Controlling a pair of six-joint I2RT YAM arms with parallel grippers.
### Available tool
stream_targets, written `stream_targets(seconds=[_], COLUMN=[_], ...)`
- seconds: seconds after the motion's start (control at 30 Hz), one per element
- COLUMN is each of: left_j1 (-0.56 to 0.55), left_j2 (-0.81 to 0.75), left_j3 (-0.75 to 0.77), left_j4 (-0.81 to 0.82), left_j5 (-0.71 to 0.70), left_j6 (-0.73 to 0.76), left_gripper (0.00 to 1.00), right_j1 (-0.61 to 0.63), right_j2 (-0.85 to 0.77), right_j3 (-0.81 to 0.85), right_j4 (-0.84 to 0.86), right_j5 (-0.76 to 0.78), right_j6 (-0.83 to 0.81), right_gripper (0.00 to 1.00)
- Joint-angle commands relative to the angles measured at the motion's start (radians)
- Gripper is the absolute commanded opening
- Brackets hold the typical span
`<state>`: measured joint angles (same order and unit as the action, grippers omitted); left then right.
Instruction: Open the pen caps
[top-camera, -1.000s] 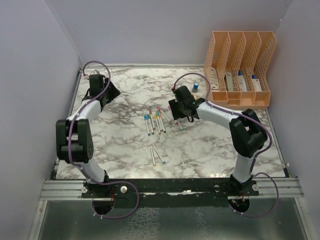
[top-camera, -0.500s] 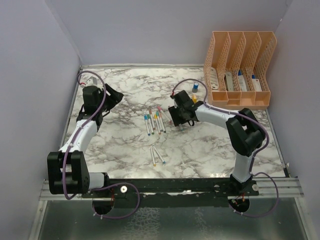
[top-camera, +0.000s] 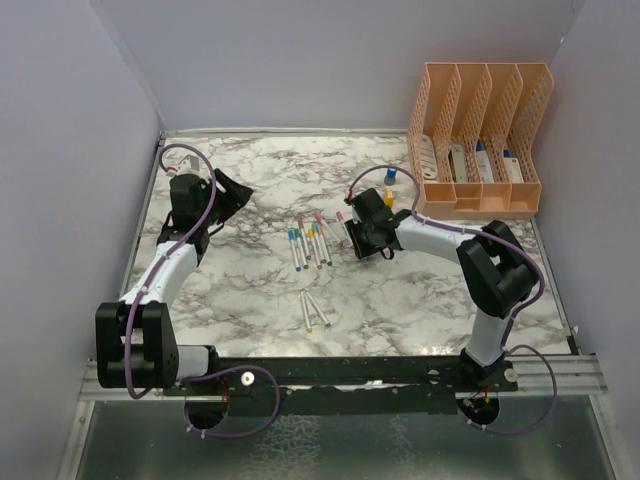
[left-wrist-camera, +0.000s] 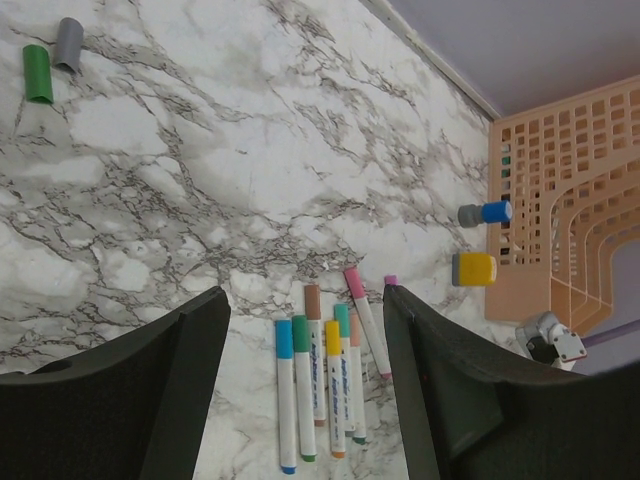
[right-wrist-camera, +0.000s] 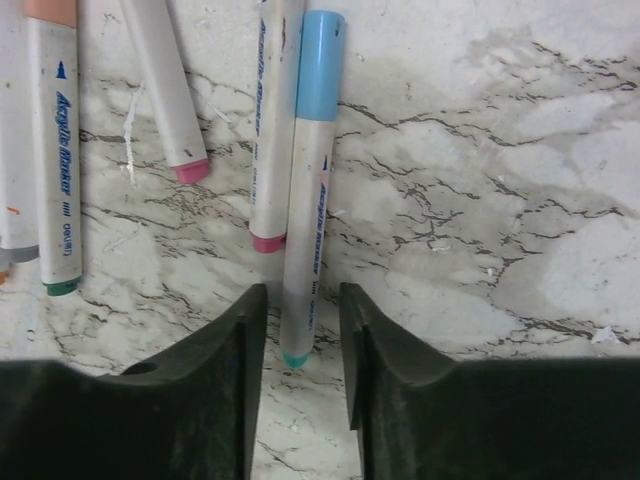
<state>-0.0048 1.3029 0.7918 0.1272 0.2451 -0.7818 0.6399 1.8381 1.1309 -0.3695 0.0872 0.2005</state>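
Observation:
Several white-barrelled pens (top-camera: 311, 241) with coloured pen caps (left-wrist-camera: 310, 338) lie side by side mid-table, and two more pens (top-camera: 315, 310) lie nearer the front. My right gripper (right-wrist-camera: 301, 295) is down at the table at the cluster's right edge (top-camera: 358, 240). It is open but narrow, straddling the teal-tipped end of a pen with a light blue cap (right-wrist-camera: 318, 55), with a gap on each side. My left gripper (left-wrist-camera: 305, 297) hovers open and empty at the far left (top-camera: 232, 190), facing the cluster. Loose green (left-wrist-camera: 38, 73) and grey (left-wrist-camera: 69, 44) caps lie on the marble.
A peach file organizer (top-camera: 480, 135) stands at the back right with white-and-blue items in its slots. A stubby blue bottle (left-wrist-camera: 485, 213) and a yellow-orange one (left-wrist-camera: 473, 268) sit just left of it. Lilac walls close in the left, back and right sides.
The right gripper's jaws have narrowed around the light-blue-capped pen after shifting slightly toward the front. The left arm has stretched out, and its gripper rose and moved a little toward the middle.

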Motion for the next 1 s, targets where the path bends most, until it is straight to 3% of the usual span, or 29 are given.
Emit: stream_targets(seconds=[0.0,0.3,0.53,0.73,0.97], left_j1=[-0.018,-0.068,-0.221,-0.350,-0.411], left_j2=[-0.016,-0.013,0.055,0.177,0.295], left_j3=[-0.010,0.004,0.028,0.095,0.186], left_j4=[0.041,0.046,0.108,0.161,0.194], left_j5=[0.014,0.023,0.008,-0.013,0.009], left_j6=[-0.018,-0.030,-0.075,-0.106,-0.114], left_gripper=[0.66,0.66,0.66,0.66,0.66], right_j1=[0.004,0.000,-0.005,-0.003,-0.003], right_j2=[0.021,0.021,-0.101,-0.172,-0.203], right_j3=[-0.033,-0.014,-0.011,0.017,0.008], right_j4=[-0.013,-0.037,0.020,0.022,0.044], right_j5=[-0.002,0.075,0.096,-0.011,-0.126], right_j6=[0.013,0.059,0.033,-0.026,-0.022], right_gripper=[0.30,0.02,0.01,0.01,0.01])
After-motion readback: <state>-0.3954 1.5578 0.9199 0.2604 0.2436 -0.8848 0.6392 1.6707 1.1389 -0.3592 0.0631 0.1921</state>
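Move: The light-blue pen lies between the right hand's fingers, which are near its closest end, so its middle is about 4 cm ahead and 1 cm left, at pad height. The purple pen lies beside it, middle some 7 cm ahead and 4 cm left; the pink pen is about 7 cm ahead and 8 cm left. From the left hand, the light-blue pen lies roughly 28 cm right, 4 cm back and 17 cm below, with the pen row 15 cm right, 9 cm back and equally low. The right fingers finish closing and pinch the light-blue pen near its uncapped end, then lift it about 7 cm nearly straight up, the fingertips tilting slightly forward and up. Meanwhile the left hand, empty and still open, starts slowly, then sweeps some 17 cm right, high above the pen row, towards the light-blue cap, sinking a little at the end and turning about 20 degrees clockwise. ##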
